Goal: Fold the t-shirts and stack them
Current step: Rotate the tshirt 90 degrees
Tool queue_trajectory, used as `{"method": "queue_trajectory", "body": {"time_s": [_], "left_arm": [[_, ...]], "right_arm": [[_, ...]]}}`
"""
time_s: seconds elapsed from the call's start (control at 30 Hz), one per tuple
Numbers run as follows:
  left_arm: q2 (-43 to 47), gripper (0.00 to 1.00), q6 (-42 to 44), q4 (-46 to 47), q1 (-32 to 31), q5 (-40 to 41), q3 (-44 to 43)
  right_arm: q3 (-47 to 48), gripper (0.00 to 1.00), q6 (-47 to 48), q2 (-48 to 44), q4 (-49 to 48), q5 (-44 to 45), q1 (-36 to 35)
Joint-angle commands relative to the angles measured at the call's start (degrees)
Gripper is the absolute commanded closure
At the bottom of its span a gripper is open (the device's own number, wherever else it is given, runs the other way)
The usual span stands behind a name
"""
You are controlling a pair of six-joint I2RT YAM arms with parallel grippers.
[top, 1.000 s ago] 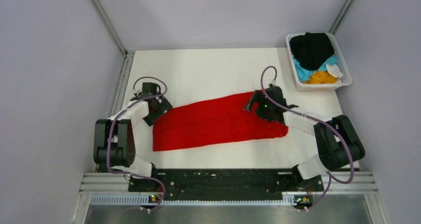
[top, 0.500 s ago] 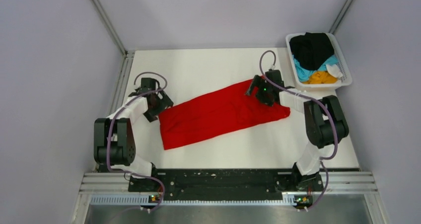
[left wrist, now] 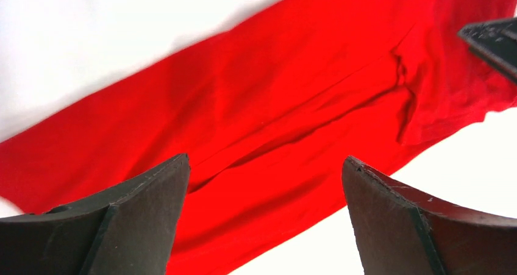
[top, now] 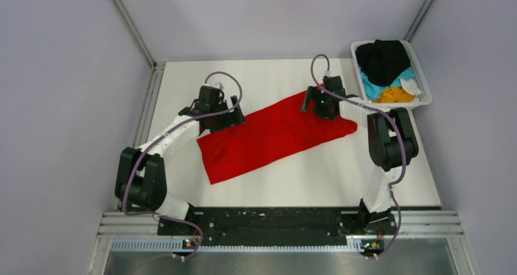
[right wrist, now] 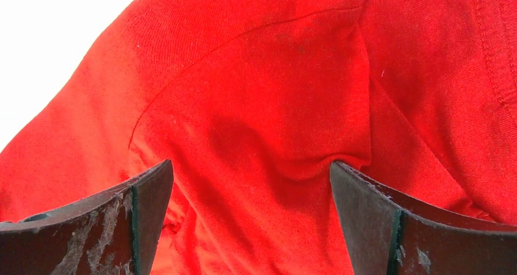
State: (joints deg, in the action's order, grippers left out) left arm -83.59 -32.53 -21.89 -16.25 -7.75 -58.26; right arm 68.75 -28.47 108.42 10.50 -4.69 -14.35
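Note:
A bright red t-shirt [top: 274,138], folded into a long strip, lies slantwise on the white table [top: 256,80], its right end farther back. My left gripper [top: 230,117] hovers open over the strip's far left edge. In the left wrist view the red t-shirt [left wrist: 274,104] runs slantwise across the frame beyond my open left gripper [left wrist: 265,159], which holds nothing. My right gripper [top: 317,102] sits over the strip's far right end. The right wrist view shows the red cloth [right wrist: 262,92] close under my open right gripper [right wrist: 252,162]. Black [top: 383,60], light blue [top: 368,80] and orange-yellow [top: 393,95] t-shirts lie in the basket.
A white plastic basket [top: 425,80] stands at the table's back right corner. Grey walls close in on the left, back and right. A metal rail [top: 146,98] runs along the table's left edge. The arm bases sit on the black bar [top: 268,220] at the near edge.
My left arm has swung from the table's left side back and right to the shirt's far left edge. My right gripper moved farther back, and the shirt now lies more steeply slanted.

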Motion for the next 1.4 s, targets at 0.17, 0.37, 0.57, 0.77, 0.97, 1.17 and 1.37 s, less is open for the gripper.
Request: {"method": "queue_trajectory", "body": {"time_s": [0.17,0.37,0.57,0.77,0.97,1.17,1.37], "left_arm": [[-11.26,0.01,-1.25,0.81,-2.01,3.91,6.32],[-9.16,0.01,-9.62,3.79,-7.39,2.92,12.79],[-1.31,0.01,-21.4,10.31,-24.17,-0.59,17.35],[-2.09,0.01,-20.96,11.33,-34.68,5.64,10.44],[-4.34,0.01,-20.15,9.96,-36.69,7.0,6.57],[3.98,0.01,-16.51,-1.36,-37.27,19.26,6.58],[10.37,0.01,-10.85,-5.21,-37.27,20.17,12.71]], "right_arm": [[3.27,0.01,4.79,5.28,4.79,0.81,0.78],[16.99,0.01,6.74,14.45,4.9,-9.11,0.86],[40.96,0.01,8.99,29.6,7.82,-12.07,0.91],[71.08,0.01,9.7,48.2,11.79,-24.33,0.67],[71.34,0.01,12.76,44.74,5.56,-24.33,-1.21],[67.91,0.01,17.53,30.85,10.5,-14.34,-2.22],[44.65,0.01,19.97,8.53,18.78,8.98,-6.34]]}}
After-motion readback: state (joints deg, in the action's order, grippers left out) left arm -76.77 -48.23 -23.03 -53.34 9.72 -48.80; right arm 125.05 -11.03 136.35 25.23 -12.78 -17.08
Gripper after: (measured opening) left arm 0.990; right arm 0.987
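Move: The right hand's open fingers are on the t-shirt, whose middle lies about 15 cm to its left and 10 cm back. The laundry bin stands roughly 29 cm to its right and 13 cm farther out. The left hand hovers some 9 cm above the shirt's far long edge, with the shirt's middle about 14 cm to its right and 5 cm back. With fingers still spread on the t-shirt, the right hand drags its end forward about 20 cm and left 10, then rises about 7 cm and eases back. The open left hand first drops about 9 cm onto the cloth, sweeps the other end right and back some 15 cm each way, turning about 20 degrees clockwise, then lifts and drifts back left. ##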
